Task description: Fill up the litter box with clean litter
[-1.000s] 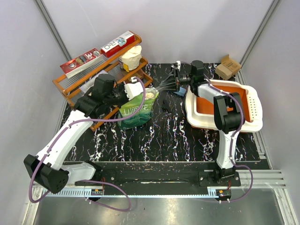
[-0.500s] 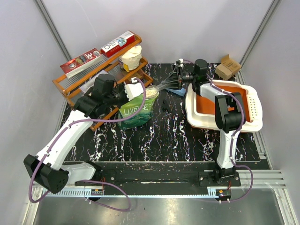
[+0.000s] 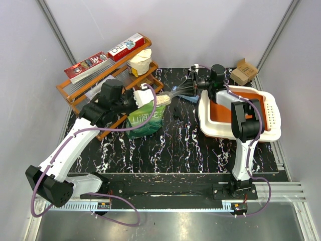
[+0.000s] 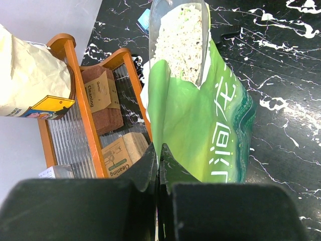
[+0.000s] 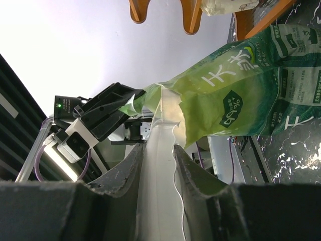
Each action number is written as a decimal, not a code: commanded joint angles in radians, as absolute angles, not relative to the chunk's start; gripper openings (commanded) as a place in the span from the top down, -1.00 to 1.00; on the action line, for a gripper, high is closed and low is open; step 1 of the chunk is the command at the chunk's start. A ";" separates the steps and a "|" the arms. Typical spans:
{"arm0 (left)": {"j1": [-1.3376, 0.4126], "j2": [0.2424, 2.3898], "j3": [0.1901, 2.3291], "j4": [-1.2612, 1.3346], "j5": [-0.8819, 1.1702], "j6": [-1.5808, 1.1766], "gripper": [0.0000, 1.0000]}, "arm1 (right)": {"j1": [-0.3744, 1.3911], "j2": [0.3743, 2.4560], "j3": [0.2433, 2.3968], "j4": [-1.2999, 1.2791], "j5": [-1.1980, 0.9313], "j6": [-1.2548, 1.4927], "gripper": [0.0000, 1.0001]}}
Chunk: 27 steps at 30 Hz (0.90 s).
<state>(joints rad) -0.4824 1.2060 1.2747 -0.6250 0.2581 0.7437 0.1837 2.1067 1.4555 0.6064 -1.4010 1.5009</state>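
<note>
The litter box [image 3: 214,131], white-rimmed with an orange inside, lies at the right of the table under my right arm. A green pouch [image 3: 145,119] stands left of centre, and my left gripper [image 3: 145,96] is shut on its torn top edge [image 4: 159,150]. My right gripper [image 3: 193,86] is shut on the handle [image 5: 159,165] of a clear scoop [image 3: 165,99]. The scoop's bowl sits at the pouch's mouth, heaped with pale clean litter [image 4: 180,40]. The pouch [image 5: 235,100] hangs open around the scoop's tip. I see no litter in the litter box.
An orange wire rack [image 3: 75,93] with boxes and a pale bag [image 3: 139,63] stands at the back left, close to the pouch. A cardboard box [image 3: 244,71] sits at the back right. A white slotted piece [image 3: 271,113] lies along the litter box's right side.
The scoop has come up out of the pouch with litter in its bowl, and my right gripper has shifted slightly right and turned. The left gripper has stayed on the pouch.
</note>
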 commanded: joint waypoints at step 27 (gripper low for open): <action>-0.460 1.233 1.336 -0.514 0.244 0.750 1.00 | -0.099 1.809 1.345 0.618 -1.473 1.479 1.00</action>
<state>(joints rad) -0.4675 1.2236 1.2747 -0.6048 0.2379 0.7517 -0.0189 1.9198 1.3678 0.6235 -1.4578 1.5013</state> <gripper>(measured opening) 0.019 0.327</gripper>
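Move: The litter box's middle lies about 24 cm to the right of the right hand, roughly level with it fore and aft and some 18 cm lower. On the hand's other side the litter bag's middle is 14 cm left, 8 cm back and 12 cm down. The blue box lies 10 cm ahead and 2 cm right, near table height. From the left hand, the litter box is some 40 cm right and 10 cm ahead. The loaded scoop, still gripped by the handle with its bowl pointing left, is drawn out of the bag's mouth by the right hand, about 9 cm right and 5 cm up towards the litter box, nearly pausing midway before speeding up. The wrist turns slightly clockwise, under 10 degrees, and rolls a little about the handle; the left fingers stay shut on the bag's top edge, almost still. ##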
